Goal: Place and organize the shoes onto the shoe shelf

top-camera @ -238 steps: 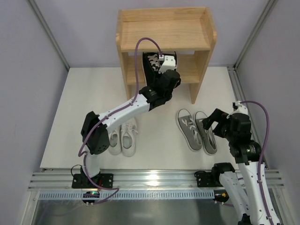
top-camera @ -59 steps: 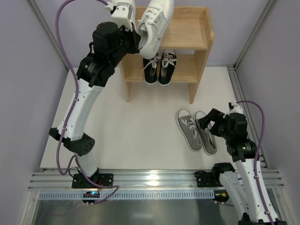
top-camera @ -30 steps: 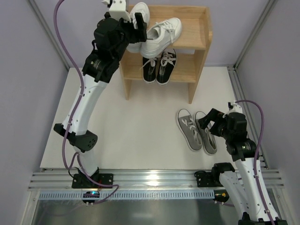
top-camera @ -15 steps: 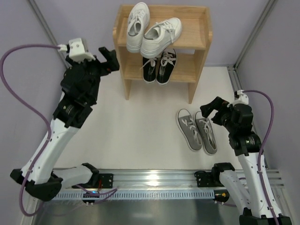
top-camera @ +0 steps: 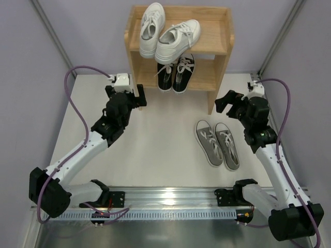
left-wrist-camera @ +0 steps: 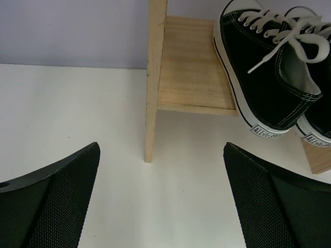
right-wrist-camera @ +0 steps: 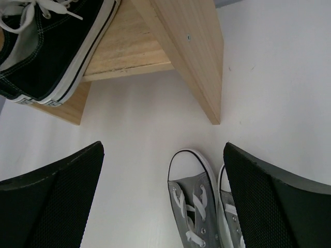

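The wooden shoe shelf (top-camera: 220,31) stands at the back. Two white shoes (top-camera: 176,40) lie on its top tier, one angled against the other. The black pair (top-camera: 176,72) sits on the lower tier (left-wrist-camera: 191,67); a black shoe (left-wrist-camera: 258,72) fills the left wrist view's upper right. The grey pair (top-camera: 220,143) lies on the floor at the right. My left gripper (top-camera: 125,94) (left-wrist-camera: 160,206) hangs open and empty before the shelf's left leg (left-wrist-camera: 151,103). My right gripper (top-camera: 232,106) (right-wrist-camera: 163,201) is open and empty high above the grey shoe's toe (right-wrist-camera: 199,206), near the shelf's right panel (right-wrist-camera: 191,51).
Metal frame posts (top-camera: 51,41) run along both sides of the white floor board (top-camera: 155,150). A rail (top-camera: 165,196) holding both arm bases crosses the near edge. Purple cables (top-camera: 77,113) loop off each arm.
The left gripper let go of the white shoe on the top tier, drew back and sank low before the shelf's left leg. The right arm reached forward over the grey shoes' toes.
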### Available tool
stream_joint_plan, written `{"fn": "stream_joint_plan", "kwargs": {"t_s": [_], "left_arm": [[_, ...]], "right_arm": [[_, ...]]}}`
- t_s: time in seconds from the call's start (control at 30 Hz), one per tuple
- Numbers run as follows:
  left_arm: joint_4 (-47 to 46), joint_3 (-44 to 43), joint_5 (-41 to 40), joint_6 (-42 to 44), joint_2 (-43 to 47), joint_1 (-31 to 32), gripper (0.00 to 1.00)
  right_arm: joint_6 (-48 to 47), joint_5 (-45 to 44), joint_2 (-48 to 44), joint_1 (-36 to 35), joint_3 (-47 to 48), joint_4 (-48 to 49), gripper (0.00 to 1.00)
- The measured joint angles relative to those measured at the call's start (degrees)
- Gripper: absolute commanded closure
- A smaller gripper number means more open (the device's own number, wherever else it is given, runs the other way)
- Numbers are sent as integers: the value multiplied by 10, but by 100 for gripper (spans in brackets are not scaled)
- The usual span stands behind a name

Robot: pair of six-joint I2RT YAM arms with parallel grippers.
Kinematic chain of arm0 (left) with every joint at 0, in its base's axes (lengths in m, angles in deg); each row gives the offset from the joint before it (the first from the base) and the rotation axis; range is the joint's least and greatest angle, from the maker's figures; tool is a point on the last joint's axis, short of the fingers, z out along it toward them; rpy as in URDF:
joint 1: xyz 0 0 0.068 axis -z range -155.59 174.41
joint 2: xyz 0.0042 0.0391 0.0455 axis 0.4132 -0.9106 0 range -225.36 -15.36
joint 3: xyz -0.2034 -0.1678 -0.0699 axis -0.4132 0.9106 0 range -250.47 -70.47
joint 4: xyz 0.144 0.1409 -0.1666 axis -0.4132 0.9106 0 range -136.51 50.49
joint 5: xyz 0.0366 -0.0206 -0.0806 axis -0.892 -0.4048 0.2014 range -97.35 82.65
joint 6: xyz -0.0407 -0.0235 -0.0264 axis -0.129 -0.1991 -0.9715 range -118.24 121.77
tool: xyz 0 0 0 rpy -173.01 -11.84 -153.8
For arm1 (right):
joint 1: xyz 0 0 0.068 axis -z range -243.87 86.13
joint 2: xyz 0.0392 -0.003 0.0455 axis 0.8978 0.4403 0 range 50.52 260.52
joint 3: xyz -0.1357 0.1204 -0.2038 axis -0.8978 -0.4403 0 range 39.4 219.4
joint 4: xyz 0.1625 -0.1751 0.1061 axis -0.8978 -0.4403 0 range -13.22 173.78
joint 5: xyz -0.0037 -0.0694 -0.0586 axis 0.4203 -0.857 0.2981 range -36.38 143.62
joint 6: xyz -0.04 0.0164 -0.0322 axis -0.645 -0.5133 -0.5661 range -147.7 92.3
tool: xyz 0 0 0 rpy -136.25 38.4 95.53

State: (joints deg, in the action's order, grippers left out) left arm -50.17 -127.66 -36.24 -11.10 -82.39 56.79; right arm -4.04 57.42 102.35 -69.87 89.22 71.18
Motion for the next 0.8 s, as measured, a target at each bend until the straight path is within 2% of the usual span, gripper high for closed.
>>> {"fn": "stream_joint_plan", "kwargs": {"t_s": [0.27, 0.53, 0.8], "left_arm": [[-27, -1, 8, 46, -73, -11, 2], [-84, -12, 85, 53, -108, -86, 3], [-124, -81, 163, 90, -227, -95, 5]], "right_arm": [[-86, -60, 31, -34, -6, 78, 2], [-151, -105, 114, -43, 15, 158, 2], [-178, -117, 198, -52, 52, 212, 2]]}}
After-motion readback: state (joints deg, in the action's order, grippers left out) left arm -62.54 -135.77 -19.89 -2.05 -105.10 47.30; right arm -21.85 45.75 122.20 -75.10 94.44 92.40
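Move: About 13 cm straight ahead of the left hand, and 1 cm to its right, is the front edge of the shelf's left side panel; the left black shoe is 18 cm ahead and 16 cm right. From the right hand, the right side panel's front edge is some 13 cm ahead and 2 cm left, the right black shoe about 18 cm ahead and 18 cm left. The left grey shoe lies 24 cm below that hand, 9 cm back and 4 cm left. Closing in on the shelf from both sides, the two wide-open hands travel forward about 10 cm, each towards the front edge of its own side panel. The left also sinks some 5 cm and turns slightly clockwise; the right stays near its height while rolling about 20 degrees, left side down, and tipping its fingers up a little. Neither grips anything. ##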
